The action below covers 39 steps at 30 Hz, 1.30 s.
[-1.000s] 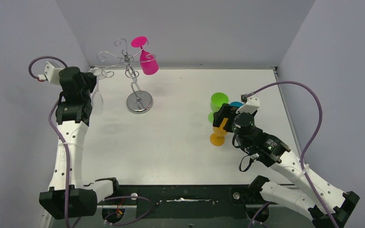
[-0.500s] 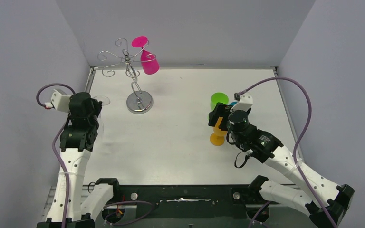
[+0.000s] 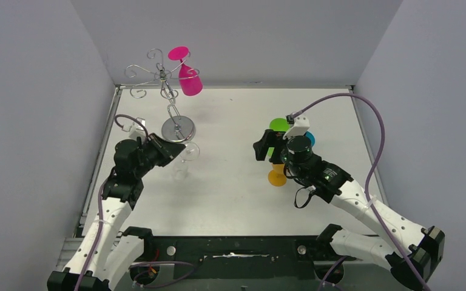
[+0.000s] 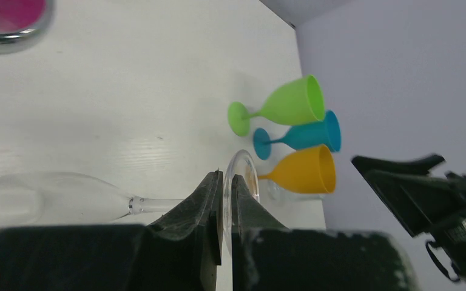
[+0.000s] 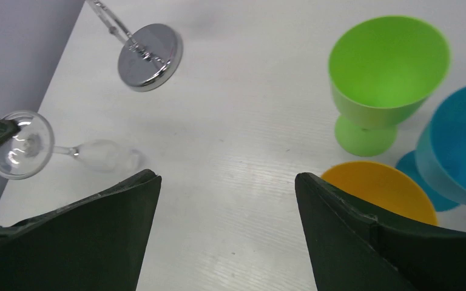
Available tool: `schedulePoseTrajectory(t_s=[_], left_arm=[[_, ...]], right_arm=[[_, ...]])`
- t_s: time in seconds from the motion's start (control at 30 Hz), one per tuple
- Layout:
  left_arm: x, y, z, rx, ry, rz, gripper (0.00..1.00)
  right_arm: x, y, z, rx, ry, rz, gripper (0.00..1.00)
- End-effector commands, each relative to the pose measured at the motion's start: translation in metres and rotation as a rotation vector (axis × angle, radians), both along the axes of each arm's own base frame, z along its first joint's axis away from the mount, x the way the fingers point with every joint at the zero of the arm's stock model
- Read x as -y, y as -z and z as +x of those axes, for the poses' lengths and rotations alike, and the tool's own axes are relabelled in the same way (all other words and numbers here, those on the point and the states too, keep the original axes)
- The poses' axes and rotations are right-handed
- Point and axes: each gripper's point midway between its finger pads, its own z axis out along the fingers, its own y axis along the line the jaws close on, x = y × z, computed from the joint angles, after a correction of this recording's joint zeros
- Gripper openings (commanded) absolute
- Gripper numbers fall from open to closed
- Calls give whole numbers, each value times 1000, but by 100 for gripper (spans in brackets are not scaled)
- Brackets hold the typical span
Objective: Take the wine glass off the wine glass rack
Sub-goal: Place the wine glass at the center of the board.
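My left gripper (image 4: 226, 179) is shut on the round foot of a clear wine glass (image 4: 42, 197). It holds the glass off the rack, above the table in front of the rack's base, and the stem and bowl reach away from the fingers. The same clear wine glass (image 5: 100, 156) shows at the left of the right wrist view. The silver wire wine glass rack (image 3: 161, 76) stands at the back left on its shiny round base (image 3: 178, 129). A pink glass (image 3: 189, 80) hangs upside down from it. My right gripper (image 5: 227, 182) is open and empty over the table, right of the clear glass.
A green glass (image 5: 388, 66), a blue glass (image 5: 461, 145) and an orange glass (image 5: 379, 191) stand together on the table's right side, beside my right gripper (image 3: 261, 147). Grey walls close in the left, back and right.
My left arm has swung from the rack's left arm by the wall down toward the table's middle, carrying the clear glass off the rack. The right gripper has shifted slightly left.
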Motion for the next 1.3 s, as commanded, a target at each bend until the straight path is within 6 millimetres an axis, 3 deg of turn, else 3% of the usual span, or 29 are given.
schedulePoseTrajectory(t_s=[0.0, 0.2, 0.43, 0.5, 0.87, 0.97, 1.0, 1.13, 1.23, 1.27], left_arm=[[60, -74, -36, 368, 450, -86, 0], [83, -85, -47, 465, 603, -55, 0], [90, -92, -47, 552, 616, -48, 0], [90, -95, -47, 574, 607, -49, 0], [96, -91, -46, 595, 622, -43, 0], [96, -88, -48, 597, 623, -42, 0], [97, -88, -49, 603, 627, -44, 0], [97, -90, -49, 612, 623, -51, 0], [96, -89, -48, 602, 613, -41, 0], [96, -87, -47, 591, 609, -34, 6]], right_arm=[[-44, -34, 3, 74, -209, 135, 83], [-87, -47, -4, 15, -461, 334, 72], [-127, -72, -29, -12, -745, 459, 58], [-135, -70, -31, -36, -791, 457, 57], [-162, -60, -41, -114, -886, 475, 45], [-166, -67, -47, -104, -919, 515, 42], [-167, -65, -47, -106, -915, 514, 39], [-166, -60, -43, -103, -893, 510, 6], [-162, -57, -38, -87, -846, 502, 0], [-160, -57, -38, -79, -835, 500, 0]])
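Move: From the right hand, open and empty, the foot of the clear wine glass held upside up-ended by the left fingers is about 24 cm left, 2 ahead and 3 below. The orange glass stands some 5 cm right and level fore-and-aft, 14 below; the green glass 4 right and 11 ahead. From the left hand, the right gripper is roughly 26 cm right, 2 back and about level; the rack's base is 19 ahead, 3 left, 21 below. The right fingers close on the near rim of the clear glass's foot, opposite the left fingers, which keep their pinch on it. To get there the right hand swings about 15 cm left, drawing back and slightly up, wrist turning some 50 degrees counter-clockwise; the left brings the glass right to meet it, also rising and drawing back, turning clockwise and tipping upward. ##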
